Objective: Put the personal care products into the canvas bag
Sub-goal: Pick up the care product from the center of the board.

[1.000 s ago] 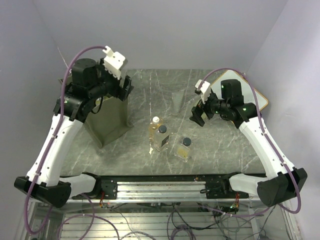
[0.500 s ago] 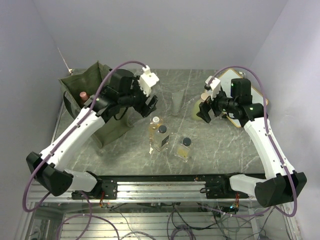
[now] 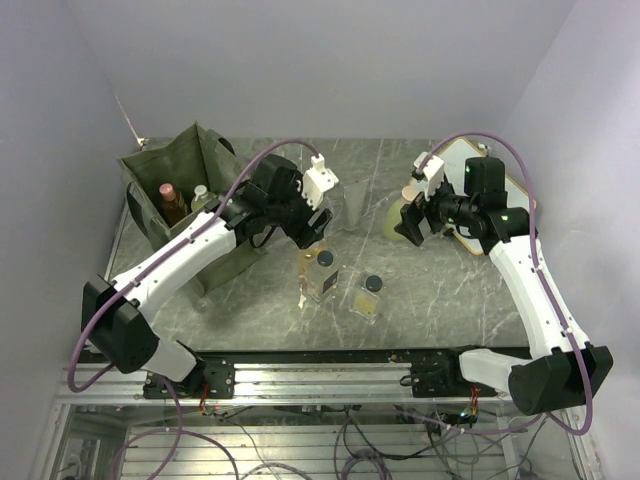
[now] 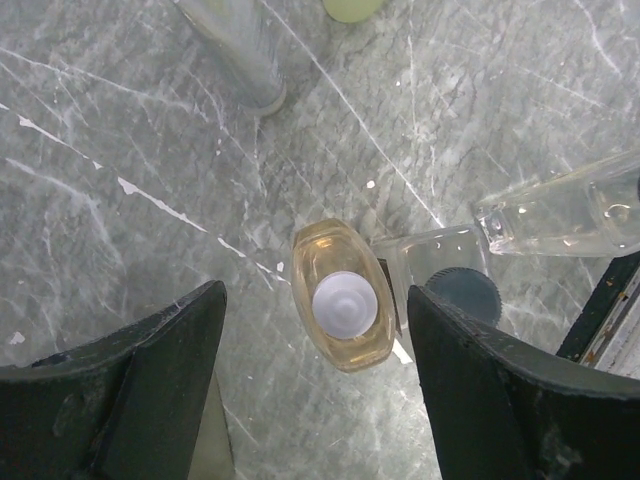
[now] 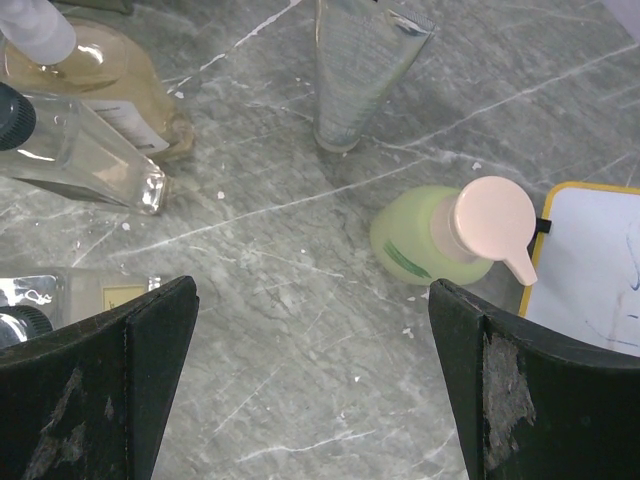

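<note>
The olive canvas bag (image 3: 190, 150) stands upright at the back left, with an orange bottle (image 3: 168, 192) and a second small bottle (image 3: 201, 196) inside. My left gripper (image 3: 314, 228) (image 4: 315, 330) hangs open above the cream bottle (image 3: 309, 262) (image 4: 340, 310), one finger on each side of it and not touching. Two clear square bottles (image 3: 322, 278) (image 3: 367, 298) with dark caps stand close by. The grey tube (image 3: 354, 205) (image 5: 360, 70) stands upright behind them. My right gripper (image 3: 408, 226) (image 5: 315, 330) is open and empty just beside the yellow-green pump bottle (image 3: 397, 213) (image 5: 430, 240).
A wood-framed whiteboard (image 3: 470, 165) (image 5: 600, 260) lies at the back right, right behind the yellow-green bottle. The clear bottles (image 4: 462, 292) (image 4: 570, 215) crowd the cream bottle's right side. The metal rail (image 3: 320, 370) runs along the table's near edge.
My left arm has swung from above the bag rightwards and down over the cream bottle. The right gripper moved slightly right beside the yellow-green bottle, then stayed put.
</note>
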Controlling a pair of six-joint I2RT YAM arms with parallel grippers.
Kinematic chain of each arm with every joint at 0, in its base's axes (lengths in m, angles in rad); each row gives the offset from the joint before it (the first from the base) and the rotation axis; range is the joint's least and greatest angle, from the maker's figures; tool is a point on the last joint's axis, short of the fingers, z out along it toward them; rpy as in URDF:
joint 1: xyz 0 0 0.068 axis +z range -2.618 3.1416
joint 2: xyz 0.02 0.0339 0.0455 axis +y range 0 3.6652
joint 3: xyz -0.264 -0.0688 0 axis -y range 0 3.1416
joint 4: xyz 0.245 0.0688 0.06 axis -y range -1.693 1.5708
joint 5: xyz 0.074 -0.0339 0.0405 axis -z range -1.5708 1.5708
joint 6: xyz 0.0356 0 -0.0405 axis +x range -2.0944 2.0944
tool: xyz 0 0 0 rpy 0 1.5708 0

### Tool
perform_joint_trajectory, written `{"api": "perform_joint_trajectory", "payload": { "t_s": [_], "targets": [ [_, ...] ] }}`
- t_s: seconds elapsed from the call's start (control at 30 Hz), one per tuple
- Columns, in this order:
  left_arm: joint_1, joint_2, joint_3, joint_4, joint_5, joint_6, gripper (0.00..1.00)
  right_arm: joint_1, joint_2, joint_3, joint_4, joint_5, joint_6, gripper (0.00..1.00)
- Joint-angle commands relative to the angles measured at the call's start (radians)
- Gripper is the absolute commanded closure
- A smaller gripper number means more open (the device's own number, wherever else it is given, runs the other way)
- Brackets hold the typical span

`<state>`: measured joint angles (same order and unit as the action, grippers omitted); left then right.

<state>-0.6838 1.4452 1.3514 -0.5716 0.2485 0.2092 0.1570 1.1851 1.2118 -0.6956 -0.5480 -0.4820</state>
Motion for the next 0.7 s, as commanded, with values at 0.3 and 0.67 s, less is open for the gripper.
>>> {"api": "perform_joint_trajectory", "payload": {
  "t_s": [0.3,0.67],
  "targets": [
    [-0.033,0.059,-0.044,0.039,-0.083,0.016,0.21,-0.006,-0.017,-0.018,0.024,-0.029,0.002,0.0],
    [-0.048,0.086,-0.088,0.041,-0.124,0.006,0.16,-0.006,-0.03,-0.024,0.022,-0.027,0.003,0.0]
  ]
}}
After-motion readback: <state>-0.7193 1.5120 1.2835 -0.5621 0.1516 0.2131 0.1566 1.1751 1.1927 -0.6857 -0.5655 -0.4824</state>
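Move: The white-capped amber bottle stands almost directly below the left hand, its middle about 13 cm down and barely 1 cm ahead and to the right. The black-capped square bottle is some 3 cm to its right and 4 cm nearer the base. The grey tube stands about 12 cm beyond the amber bottle and 9 cm to its right. From the right hand the amber bottle lies roughly 21 cm left, 1 cm back and 15 cm down. The left hand sinks about 5 cm towards the amber bottle's white cap, fingers open, wrist rolling slightly. ##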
